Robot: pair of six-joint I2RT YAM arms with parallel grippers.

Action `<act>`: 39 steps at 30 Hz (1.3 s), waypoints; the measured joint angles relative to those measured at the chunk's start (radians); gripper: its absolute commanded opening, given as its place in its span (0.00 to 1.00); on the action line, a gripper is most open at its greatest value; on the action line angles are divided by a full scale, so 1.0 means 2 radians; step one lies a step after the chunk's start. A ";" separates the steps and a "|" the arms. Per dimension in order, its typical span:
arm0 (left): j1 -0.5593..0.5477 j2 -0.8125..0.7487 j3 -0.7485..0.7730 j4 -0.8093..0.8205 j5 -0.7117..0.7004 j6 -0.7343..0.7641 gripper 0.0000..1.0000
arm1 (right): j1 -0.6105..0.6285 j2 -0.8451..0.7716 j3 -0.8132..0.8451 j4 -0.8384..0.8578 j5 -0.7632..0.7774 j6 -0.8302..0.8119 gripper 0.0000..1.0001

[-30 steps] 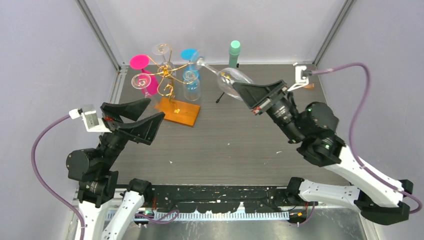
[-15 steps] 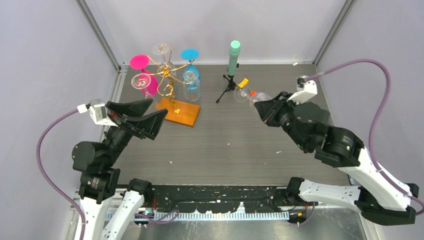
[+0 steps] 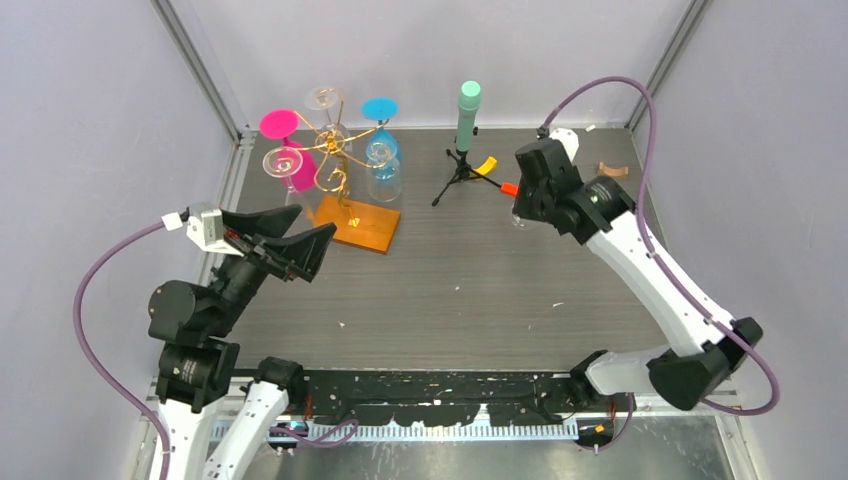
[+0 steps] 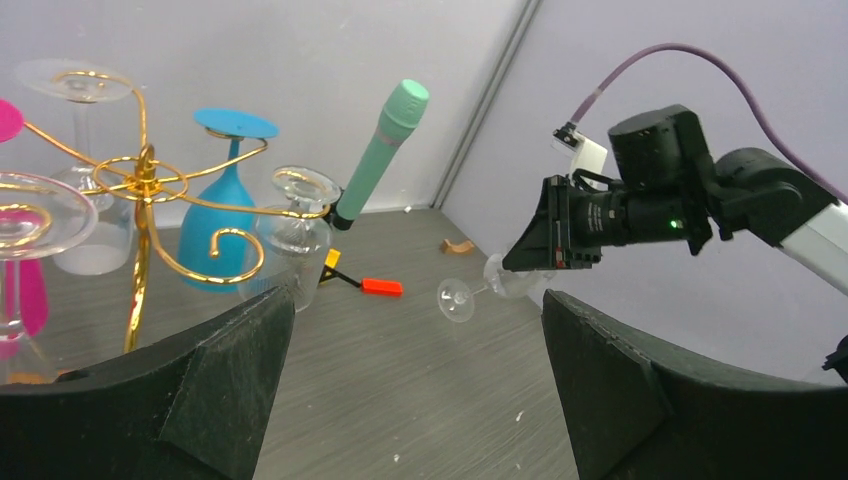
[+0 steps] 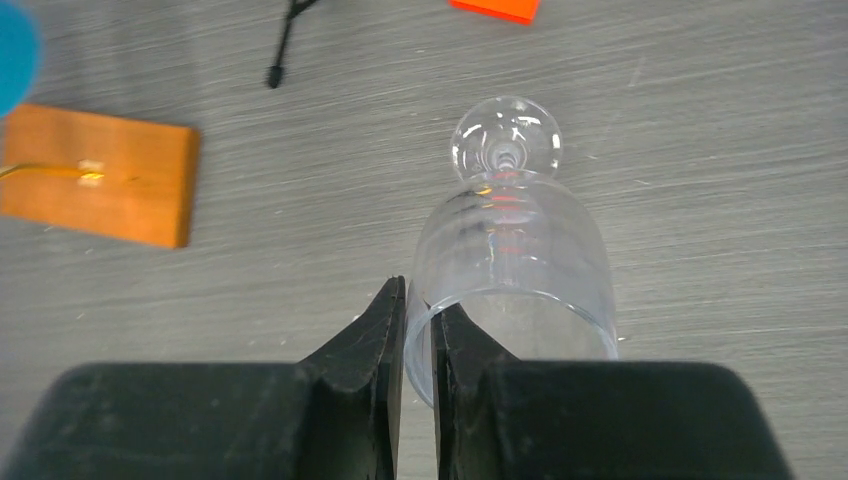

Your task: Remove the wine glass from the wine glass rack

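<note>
The wine glass rack (image 3: 335,150) is gold wire on an orange-brown wooden base (image 3: 358,222), at the table's back left. A pink glass (image 3: 280,125), a blue one (image 3: 380,150) and clear ones still hang on it. Off the rack, right of centre, my right gripper (image 5: 418,295) is shut on the rim of a clear wine glass (image 5: 510,250), one finger inside the bowl and one outside. In the left wrist view that wine glass (image 4: 490,285) hangs tilted well above the table, foot lowest. My left gripper (image 3: 312,222) is open and holds nothing, in front of the rack.
A mint-green cylinder (image 3: 467,110) on a black tripod stands at the back centre. A small red block (image 3: 509,188), a yellow piece (image 3: 486,165) and a brown scrap (image 3: 610,170) lie near it. Grey walls close in the back and both sides.
My right arm has carried the clear glass away from the rack, to the right and down, and its wrist now points down at the table. The left gripper has barely shifted.
</note>
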 measured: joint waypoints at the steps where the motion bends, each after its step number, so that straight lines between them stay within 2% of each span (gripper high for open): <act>1: 0.000 -0.001 0.000 -0.004 -0.002 0.003 0.97 | -0.015 0.010 0.001 -0.001 -0.008 -0.006 0.00; 7: 0.000 -0.002 0.000 -0.026 -0.014 0.019 0.97 | -0.109 0.087 0.035 -0.012 -0.062 -0.049 0.00; 14: 0.000 -0.002 0.000 -0.053 -0.028 0.041 0.97 | -0.171 0.201 0.108 -0.022 -0.129 -0.084 0.00; 25: 0.000 -0.001 0.000 -0.075 -0.054 0.068 0.97 | -0.199 0.315 0.222 -0.042 -0.190 -0.114 0.00; 33: 0.000 -0.001 0.000 -0.083 -0.067 0.078 0.97 | -0.213 0.336 0.232 -0.064 -0.227 -0.123 0.01; 39: 0.000 0.000 0.000 -0.088 -0.071 0.080 0.98 | -0.216 0.350 0.239 -0.079 -0.232 -0.128 0.27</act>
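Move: The right hand holds the wine glass by its rim; the glass's middle is about 4 cm ahead, 4 cm to the right and 7 cm below. The open table spot it is taken to lies roughly 12 cm ahead, 8 cm right and 28 cm down. The orange handle lies some 10 cm beyond that spot and 2 cm left; the wooden rack base is level with the spot, about 35 cm left. From the left hand the spot is roughly 25 cm ahead, 37 cm right, 43 cm down. Still pinching the rim's left side, the right hand brings the wine glass forward and down to the bare table short of the orange handle, about 13 cm out and 11 cm lower, drifting right early on. Its fingers tip some 25 degrees further down to stand the glass up; at the end it mainly sinks, slowly. The empty, open left hand eases down about 4 cm and slightly left. ##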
